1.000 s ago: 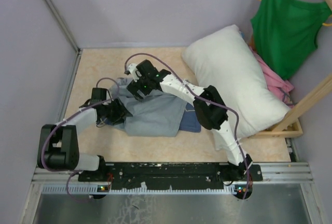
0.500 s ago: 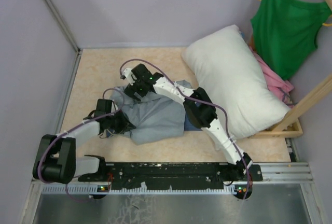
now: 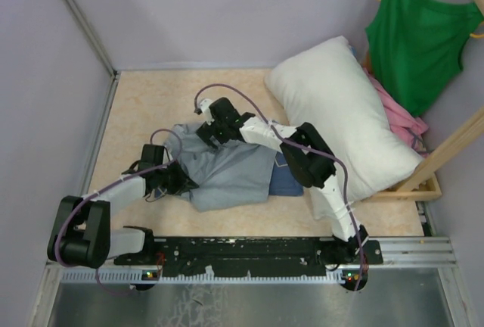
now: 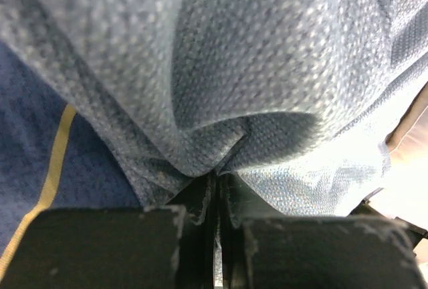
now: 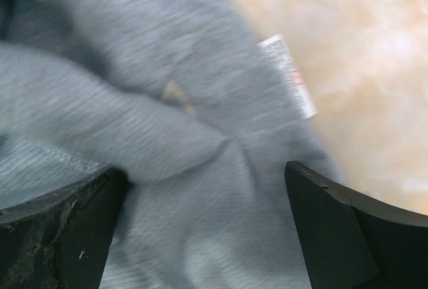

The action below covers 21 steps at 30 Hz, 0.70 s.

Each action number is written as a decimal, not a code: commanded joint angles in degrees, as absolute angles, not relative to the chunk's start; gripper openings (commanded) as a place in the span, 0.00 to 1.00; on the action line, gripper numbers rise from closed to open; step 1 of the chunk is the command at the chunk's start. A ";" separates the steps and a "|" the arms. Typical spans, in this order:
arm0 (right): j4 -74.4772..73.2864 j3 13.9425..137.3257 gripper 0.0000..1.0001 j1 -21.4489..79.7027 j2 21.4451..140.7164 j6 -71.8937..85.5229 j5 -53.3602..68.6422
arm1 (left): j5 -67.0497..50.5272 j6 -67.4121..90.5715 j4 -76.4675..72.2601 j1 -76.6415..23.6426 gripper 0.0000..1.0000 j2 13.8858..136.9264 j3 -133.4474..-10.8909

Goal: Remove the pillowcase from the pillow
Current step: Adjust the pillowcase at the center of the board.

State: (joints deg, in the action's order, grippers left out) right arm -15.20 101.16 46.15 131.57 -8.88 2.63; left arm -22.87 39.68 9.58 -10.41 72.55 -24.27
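The pillowcase (image 3: pixel 234 172) lies crumpled mid-table, pale grey-blue side up, with a darker blue part (image 3: pixel 286 182) showing at its right edge beside the pillow. The plump white pillow (image 3: pixel 340 115) lies bare at the right, tilted against the back corner. My left gripper (image 3: pixel 175 179) is at the cloth's left edge. In the left wrist view, the left gripper (image 4: pixel 217 185) is shut on a fold of the pillowcase (image 4: pixel 267 68). My right gripper (image 3: pixel 213 126) hovers over the cloth's far edge. In the right wrist view, the right gripper (image 5: pixel 204 192) is wide open over the pillowcase (image 5: pixel 134 135), holding nothing.
A green tank top (image 3: pixel 420 35) hangs on a yellow hanger at the back right, above a pink garment (image 3: pixel 404 119) and a wooden frame (image 3: pixel 431 183). Walls close in the left and back. A white label (image 5: pixel 289 75) sits at the cloth's edge on the tan tabletop (image 5: pixel 374 68).
My left gripper has shut on the pillowcase and drawn back toward the near side, bunching the cloth. The right gripper has stayed open and shifted slightly right over the far edge.
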 commanded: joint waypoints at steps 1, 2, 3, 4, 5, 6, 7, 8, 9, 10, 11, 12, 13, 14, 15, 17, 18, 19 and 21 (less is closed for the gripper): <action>-14.66 100.74 0.99 40.69 131.33 -4.33 -10.15 | -18.89 38.07 16.46 -11.33 0.00 73.91 -21.30; -15.54 101.60 0.99 39.42 132.20 -2.95 -11.56 | -18.96 38.03 16.44 -11.55 0.00 73.78 -21.35; -16.19 102.68 0.99 38.03 133.10 -1.39 -12.59 | -18.97 38.06 16.44 -11.63 0.00 73.60 -21.33; -17.24 104.11 0.99 36.57 134.43 -0.07 -13.22 | -18.94 37.99 16.44 -11.81 0.00 73.50 -21.35; -18.71 106.30 0.99 35.10 135.49 1.46 -14.13 | -18.92 37.95 16.44 -12.00 0.00 73.39 -21.36; -20.13 108.36 0.99 33.77 136.40 2.75 -14.96 | -18.97 37.80 16.35 -12.23 0.00 73.31 -21.40; -21.28 110.21 0.99 32.50 137.04 3.82 -14.91 | -18.97 37.76 16.35 -12.42 0.00 73.30 -21.38; -22.02 111.82 0.99 31.35 137.21 4.76 -14.56 | -18.89 37.64 16.35 -12.59 0.00 73.19 -21.36; -22.46 112.94 0.99 30.06 137.10 5.43 -14.08 | -18.79 37.62 16.35 -12.73 0.00 73.10 -21.50; -22.66 113.66 0.99 29.31 136.61 5.92 -13.24 | -18.76 37.62 16.36 -12.90 0.00 73.11 -21.51; -22.71 114.06 0.99 28.76 135.95 6.17 -11.94 | -18.65 37.62 16.35 -12.99 0.00 73.05 -21.46; -22.75 114.22 0.99 28.48 135.02 6.23 -10.81 | -18.56 37.63 16.35 -13.13 0.00 73.15 -21.49; -22.93 114.23 0.99 28.40 133.90 6.10 -9.58 | -18.50 37.55 16.42 -13.18 0.00 73.24 -21.59; -23.10 114.14 0.99 28.39 132.69 5.63 -7.67 | -18.43 37.53 16.43 -13.26 0.00 73.30 -21.69; -22.55 112.86 0.99 28.51 131.06 4.96 -4.45 | -18.32 37.45 16.51 -13.31 0.00 73.52 -21.76; -18.78 107.30 0.99 29.34 126.01 2.94 2.46 | -18.17 37.32 16.67 -13.42 0.00 73.85 -22.08; -16.15 103.63 0.99 30.24 122.98 1.66 5.31 | -18.11 37.22 16.75 -13.44 0.00 73.97 -22.16; -14.11 100.72 0.99 31.44 120.14 -0.06 8.21 | -17.97 37.17 16.78 -13.51 0.00 73.95 -22.29; -12.32 96.65 0.99 34.76 115.54 -4.29 12.62 | -17.90 36.97 16.87 -13.53 0.00 74.02 -22.63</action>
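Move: The right hand, wide open and low over the far left part of the pillowcase, has the cloth's middle about 9 cm back and 8 cm to its right, a couple of cm below. The blue panel lies some 26 cm to its right and 9 cm back; the pillow is roughly 42 cm to its right and 4 cm ahead. The left hand already pinches the near left part, with the pillowcase's middle about 12 cm to its right and 6 cm ahead, the blue panel some 30 cm right and 6 cm ahead. The right hand sweeps low and fast to its right and forward across the pillowcase's far part towards the pillow, about 17 cm right and 14 cm forward, turning some 35 degrees clockwise with the fingers still wide open, then starts back from beside the far edge by about 3 cm, rising slightly. Meanwhile the shut left gripper keeps its pinch on the near left part as an anchor, drawn only about half a centimetre to the right. ##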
